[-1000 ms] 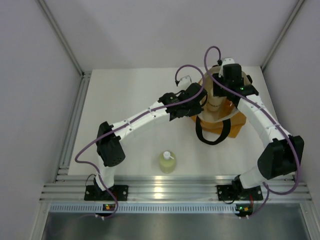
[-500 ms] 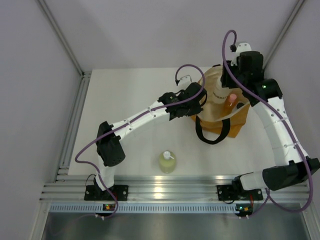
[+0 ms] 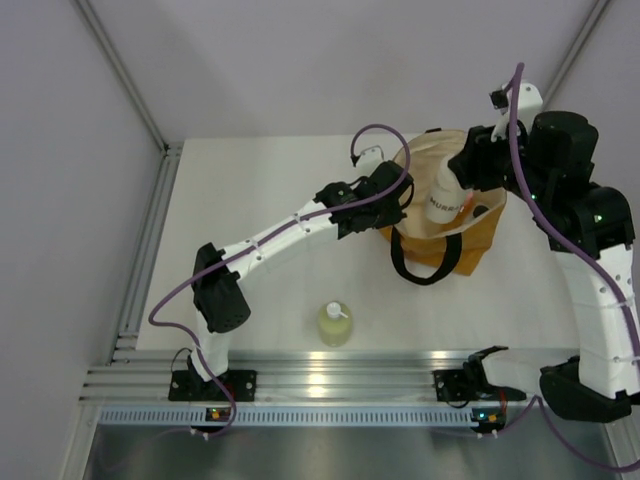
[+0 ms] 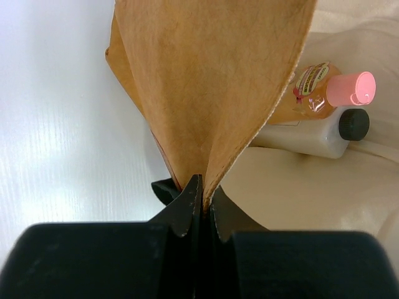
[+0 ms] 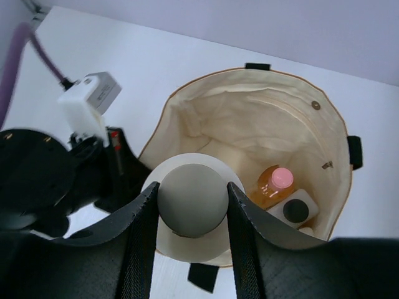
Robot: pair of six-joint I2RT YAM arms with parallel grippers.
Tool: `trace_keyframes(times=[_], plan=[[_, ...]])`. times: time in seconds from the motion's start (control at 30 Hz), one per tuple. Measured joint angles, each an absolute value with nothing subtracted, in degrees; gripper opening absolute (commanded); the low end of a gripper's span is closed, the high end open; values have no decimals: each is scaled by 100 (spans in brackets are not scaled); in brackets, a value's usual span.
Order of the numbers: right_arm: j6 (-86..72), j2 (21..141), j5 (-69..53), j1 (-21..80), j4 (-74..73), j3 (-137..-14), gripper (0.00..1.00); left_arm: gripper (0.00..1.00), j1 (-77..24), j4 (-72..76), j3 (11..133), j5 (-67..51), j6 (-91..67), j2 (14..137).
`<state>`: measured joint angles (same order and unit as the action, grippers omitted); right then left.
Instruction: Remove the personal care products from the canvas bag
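Observation:
The canvas bag (image 3: 440, 250) stands open at the table's back right. My left gripper (image 3: 398, 203) is shut on its left rim (image 4: 212, 81), jaws pinched on the fabric (image 4: 201, 187). My right gripper (image 5: 192, 190) is shut on the grey cap of a cream round container (image 5: 199, 249) and holds it above the bag's mouth (image 3: 443, 197). Inside the bag (image 5: 249, 118) lie the orange bottle with pink cap (image 5: 274, 184) and the white square black-capped bottle (image 5: 294, 210); both also show in the left wrist view (image 4: 324, 87) (image 4: 321, 138). The yellow-green pump bottle (image 3: 335, 323) stands on the table in front.
A black strap handle (image 3: 425, 270) hangs over the bag's front side. Aluminium rails run along the near edge (image 3: 340, 385) and the left side (image 3: 150, 250). White walls close in the back and both sides.
My right arm has risen and swung right, lifting the cream container out of the bag. The left gripper has kept its hold on the rim.

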<state>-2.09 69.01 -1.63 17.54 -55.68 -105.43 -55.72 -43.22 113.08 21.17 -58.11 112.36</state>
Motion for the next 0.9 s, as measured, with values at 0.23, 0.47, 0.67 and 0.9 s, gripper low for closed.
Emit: trace_keyframes(times=[0.23,0.47,0.67,0.9], plan=[[73,6440,-950,2274,-5769,-10407,0,0,-5564,-4320,11319,2156,-5706,11236],[287,5892,-1793,2567,-5813,-9734,0,0,-5564,-4324,11336,2196,-5684,11236],[329,5446,-2285,2838,-5701,-8654,0,0,-5561,-4324,11472,2200,-5677,11297],[331,4842,-2344,3197,-5098,-7011,0,0,-5561,-4329,11520,2200,-5636,11314]])
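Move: The right gripper already holds the white bottle high over the bag. The bare table spot to take it to lies about 14 cm back, 10 cm to its left and some 42 cm below. The green pump bottle stands on the table about 13 cm left of that spot and 2 cm nearer the base; the canvas bag's middle is some 5 cm ahead of the right gripper, 28 cm below. From the left gripper, the spot is about 18 cm straight back, 23 cm below. Swing the right gripper back towards the base and to its left, staying nearly level until it is well on its way, then sink about 13 cm towards the bare table beside the green pump bottle. Turn the hand some 35 degrees counter-clockwise, tip it slightly down late on and keep the grip on the white bottle. Keep the left gripper pinching the bag's rim in place. ##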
